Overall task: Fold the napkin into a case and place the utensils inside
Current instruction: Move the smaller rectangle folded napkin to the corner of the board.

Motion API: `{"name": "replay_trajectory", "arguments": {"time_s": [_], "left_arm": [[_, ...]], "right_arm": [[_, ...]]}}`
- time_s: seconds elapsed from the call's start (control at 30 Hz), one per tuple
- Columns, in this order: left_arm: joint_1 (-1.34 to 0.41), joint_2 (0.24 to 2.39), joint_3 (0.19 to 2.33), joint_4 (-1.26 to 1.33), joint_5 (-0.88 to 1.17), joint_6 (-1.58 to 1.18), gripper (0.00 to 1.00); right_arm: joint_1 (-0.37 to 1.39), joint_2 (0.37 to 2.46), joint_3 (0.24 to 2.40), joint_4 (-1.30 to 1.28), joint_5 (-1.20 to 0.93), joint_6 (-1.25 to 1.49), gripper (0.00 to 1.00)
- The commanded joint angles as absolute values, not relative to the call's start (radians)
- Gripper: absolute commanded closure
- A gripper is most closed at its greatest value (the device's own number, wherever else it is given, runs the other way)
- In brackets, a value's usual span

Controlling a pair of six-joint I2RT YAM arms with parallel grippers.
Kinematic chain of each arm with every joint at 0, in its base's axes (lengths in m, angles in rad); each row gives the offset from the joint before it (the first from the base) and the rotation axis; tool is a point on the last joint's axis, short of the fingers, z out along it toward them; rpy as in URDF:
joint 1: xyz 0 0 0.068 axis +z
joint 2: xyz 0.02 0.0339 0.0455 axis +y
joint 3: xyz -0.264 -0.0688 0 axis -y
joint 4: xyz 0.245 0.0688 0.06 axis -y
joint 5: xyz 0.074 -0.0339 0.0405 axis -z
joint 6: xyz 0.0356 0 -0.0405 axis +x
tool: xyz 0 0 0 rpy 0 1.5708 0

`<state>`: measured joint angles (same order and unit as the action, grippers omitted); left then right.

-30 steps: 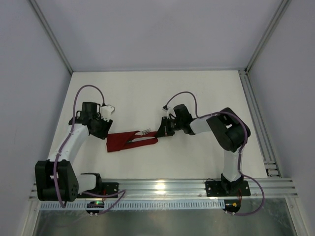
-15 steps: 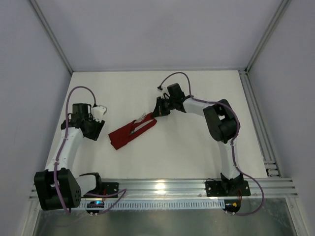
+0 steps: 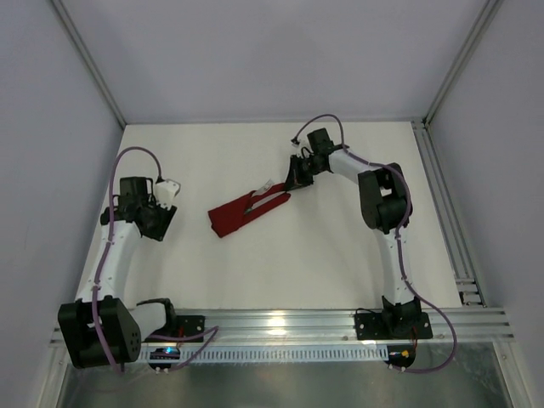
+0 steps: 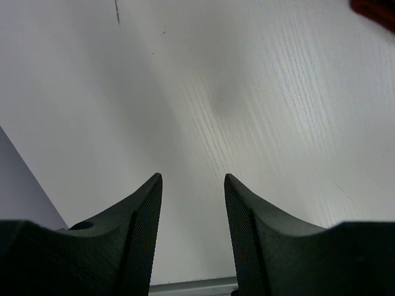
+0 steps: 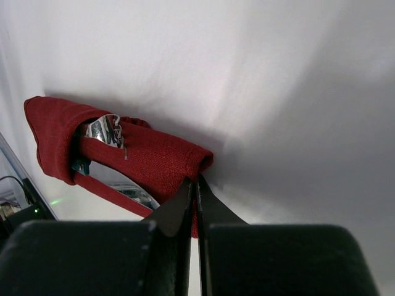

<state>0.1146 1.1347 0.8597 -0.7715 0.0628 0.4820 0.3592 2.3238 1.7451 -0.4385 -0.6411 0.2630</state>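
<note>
The dark red napkin (image 3: 242,211), folded into a narrow case, lies slanted on the white table (image 3: 340,255) at mid-left. Silver heads of the utensils (image 3: 264,187) poke out near its far right end. In the right wrist view a silver head (image 5: 105,128) and a bit of teal handle (image 5: 80,165) show inside the red case (image 5: 154,161). My right gripper (image 3: 293,181) (image 5: 195,180) is shut on the cloth at the case's end. My left gripper (image 3: 158,223) (image 4: 192,179) hangs open over bare table left of the case, holding nothing. A red corner of the napkin (image 4: 378,8) shows at that view's top right.
An aluminium rail (image 3: 444,204) runs along the table's right side and another rail (image 3: 280,321) crosses the near edge by the arm bases. Grey walls close the left, back and right.
My right gripper closed on the case's end and dragged it away and to the right, turning it to a slant. The left arm drew back to the left.
</note>
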Motion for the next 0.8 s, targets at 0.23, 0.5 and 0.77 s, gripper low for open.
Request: {"name": "replay_trajectory", "arguments": {"time_s": [0.23, 0.5, 0.77], "left_arm": [[0.126, 1.129, 0.914, -0.782, 0.026, 0.497, 0.53], [0.135, 1.126, 0.942, -0.796, 0.009, 0.499, 0.53], [0.138, 1.146, 0.965, -0.804, 0.011, 0.486, 0.53]], "right_arm": [[0.154, 2.411, 1.969, -0.606, -0.607, 0.219, 0.96], [0.031, 2.540, 2.190, -0.661, -0.621, 0.290, 0.96], [-0.021, 2.585, 2.264, -0.624, -0.588, 0.345, 0.95]]}}
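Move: The right hand, low over the board, already holds the right-hand end of the folded napkin. The board's far right corner lies about 27 cm ahead, 48 cm to its right and some 2 cm below. The napkin's middle is about 13 cm to the hand's left and 8 cm back; the fork's tines stand roughly 8 cm left, about level with the hand. From the left hand that corner is some 46 cm ahead, 88 cm right and 11 cm below. Rightward and forward in one quick, low sweep of about 22 cm, slowing at the end, the right hand drags the napkin by its pinched end towards the far right corner of the board. The hand turns some 20 degrees clockwise on the way, fingers staying shut on the cloth. The empty, half-open left hand rises about 2 cm clear of the board. ##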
